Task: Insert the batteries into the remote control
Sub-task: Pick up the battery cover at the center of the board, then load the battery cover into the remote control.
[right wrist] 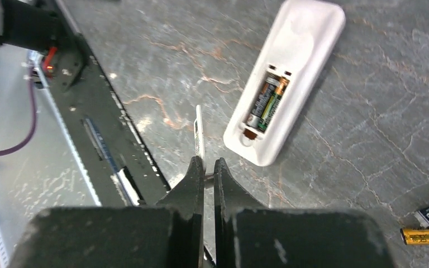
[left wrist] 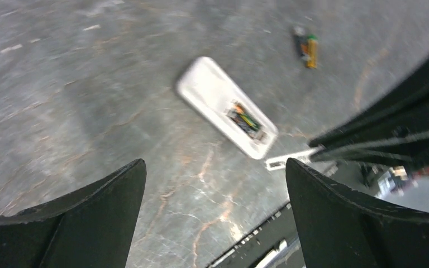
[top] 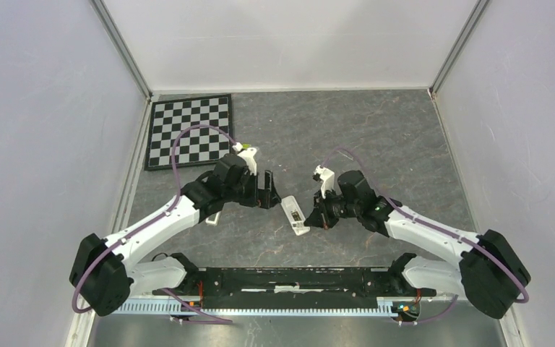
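The white remote control [right wrist: 290, 72] lies back side up on the grey table, its compartment open with two batteries [right wrist: 268, 103] in it. It also shows in the top view as the remote control [top: 295, 215], and blurred in the left wrist view as the remote control [left wrist: 223, 106]. My right gripper [right wrist: 208, 165] is shut on the end of a thin white battery cover [right wrist: 199, 131], which it holds edge-on at the near end of the remote. Two loose batteries [right wrist: 427, 234] lie at the right. My left gripper [left wrist: 215, 163] hangs open and empty above the table, near the remote.
A checkerboard [top: 190, 131] lies at the back left. A white flat piece [top: 213, 215] sits partly under the left arm. The black base rail [top: 289, 278] runs along the near edge. Loose batteries [left wrist: 307, 49] lie to the right of the remote.
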Controlling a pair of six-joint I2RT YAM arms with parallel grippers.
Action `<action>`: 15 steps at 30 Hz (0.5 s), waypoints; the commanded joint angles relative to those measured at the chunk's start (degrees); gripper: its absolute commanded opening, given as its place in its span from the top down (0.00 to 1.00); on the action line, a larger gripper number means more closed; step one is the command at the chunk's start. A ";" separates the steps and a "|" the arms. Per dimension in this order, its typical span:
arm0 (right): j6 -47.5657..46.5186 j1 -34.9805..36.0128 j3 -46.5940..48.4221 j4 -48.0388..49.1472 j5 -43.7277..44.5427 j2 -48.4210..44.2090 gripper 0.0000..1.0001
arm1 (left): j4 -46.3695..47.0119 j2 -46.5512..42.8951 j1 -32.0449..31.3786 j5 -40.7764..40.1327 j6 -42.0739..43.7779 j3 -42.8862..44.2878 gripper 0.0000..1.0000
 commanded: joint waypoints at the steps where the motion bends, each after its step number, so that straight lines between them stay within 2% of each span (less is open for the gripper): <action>1: 1.30 2.88 -0.76 0.48 9.55 3.27 1.00 | 2.65 -0.28 1.73 -11.37 -9.69 -2.99 0.00; 9: 2.34 6.65 1.67 -0.56 16.29 9.20 1.00 | 7.17 7.12 1.95 -7.86 -12.84 -4.56 0.01; 15: 1.63 8.15 3.13 -3.60 23.43 9.14 1.00 | 7.98 9.56 1.95 -8.28 -12.85 -4.00 0.02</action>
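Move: The open remote lies on the table between my hands: from my left hand about 7 cm to the right, 5 cm back and 12 cm below. From my right hand, it is some 5 cm left, 4 cm ahead and 8 cm below. My right fingers already hold the battery cover, which sticks out roughly 3 cm left of them. The two loose batteries lie about 9 cm right of that hand and 5 cm ahead. I bring both hands down towards the remote. My right hand keeps its pinch on the battery cover and sinks about 6 cm beside the remote's near end, the fingers tipping some 15 degrees more steeply down, then it stops. My left hand, wide open, first shifts a little left and forward, then mostly sinks about 6.5 cm, turning some 15 degrees counter-clockwise. ##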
